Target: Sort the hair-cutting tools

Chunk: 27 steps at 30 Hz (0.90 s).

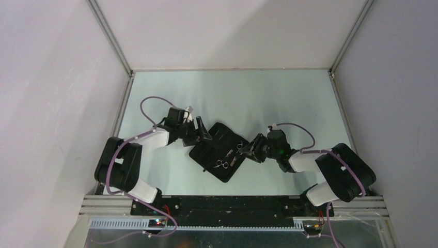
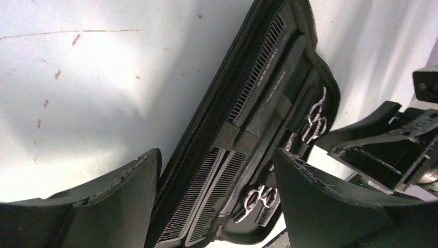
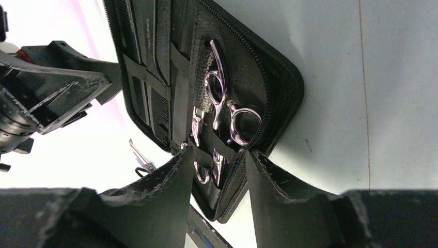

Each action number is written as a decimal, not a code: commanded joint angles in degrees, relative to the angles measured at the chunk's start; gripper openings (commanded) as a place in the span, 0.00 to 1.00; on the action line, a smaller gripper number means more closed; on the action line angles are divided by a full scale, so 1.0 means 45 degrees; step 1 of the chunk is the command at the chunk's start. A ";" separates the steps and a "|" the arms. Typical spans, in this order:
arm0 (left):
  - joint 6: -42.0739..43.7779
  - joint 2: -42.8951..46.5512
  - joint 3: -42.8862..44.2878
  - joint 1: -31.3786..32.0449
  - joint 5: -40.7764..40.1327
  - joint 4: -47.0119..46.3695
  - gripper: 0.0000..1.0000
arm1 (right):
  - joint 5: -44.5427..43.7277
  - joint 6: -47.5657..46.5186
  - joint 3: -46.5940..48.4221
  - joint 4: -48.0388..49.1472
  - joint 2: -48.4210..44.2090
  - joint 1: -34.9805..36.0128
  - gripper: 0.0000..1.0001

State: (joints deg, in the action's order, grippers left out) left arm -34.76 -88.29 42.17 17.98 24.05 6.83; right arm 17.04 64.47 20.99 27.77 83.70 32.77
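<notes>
A black zip case point(image 1: 209, 150) lies open mid-table. Inside it two silver scissors point(image 1: 223, 164) point(image 1: 236, 150) sit under straps; the right wrist view shows one pair point(image 3: 219, 98) plainly and the other point(image 3: 204, 170) partly behind a finger. Black combs point(image 2: 258, 67) are strapped along the case's other half. My left gripper point(image 2: 217, 157) stands open, its wide jaws straddling the comb side at the case's far-left edge point(image 1: 200, 135). My right gripper point(image 3: 218, 155) is partly open around the case's zip rim point(image 3: 258, 134) at its right side point(image 1: 249, 150), one finger inside by the scissors.
White enclosure walls point(image 1: 62, 77) with metal corner rails point(image 1: 111, 36) ring the pale table point(image 1: 289, 98). A small metal piece with a black loop point(image 3: 139, 157) lies on the table beside the case. The arm bases stand at the near edge on a black plate point(image 1: 222, 204).
</notes>
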 commanded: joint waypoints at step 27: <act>-0.2687 0.1776 -0.0161 0.4803 -0.0083 -0.2080 0.80 | 0.1187 0.4253 -0.2879 1.2125 0.5411 -0.0831 0.99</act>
State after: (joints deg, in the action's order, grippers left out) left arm -44.58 -78.61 41.60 37.78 24.18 0.93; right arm 22.94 80.71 9.56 77.19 102.37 28.93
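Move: The left hand is right at the outer edge of the open case's comb flap, its open fingers either side of that edge; the flap's middle lies about 3 cm back, 4 cm right and 2 cm below. The nearer pair of scissors is some 11 cm back and 8 cm right of this hand. The right hand is at the rim of the case's scissors half, whose middle lies roughly 3 cm back and 5 cm left, 2 cm down; from this hand the comb flap's middle is about 12 cm left and 2 cm ahead. With one fingertip against the outside of the comb flap, the left hand first lifts steeply about 6 cm, then sweeps right and back over the case towards the right hand, roughly 10 cm right and 7 cm back in all, its fingers staying wide and the wrist turning slightly clockwise, to fold the flap up and over. The right hand stays by the scissors half's rim, rises only about 2 cm, rolls its left side up some 20 degrees, and spreads its fingers from half to fully open, one tip still at that rim and the other coming up to the flap's raised rim. ##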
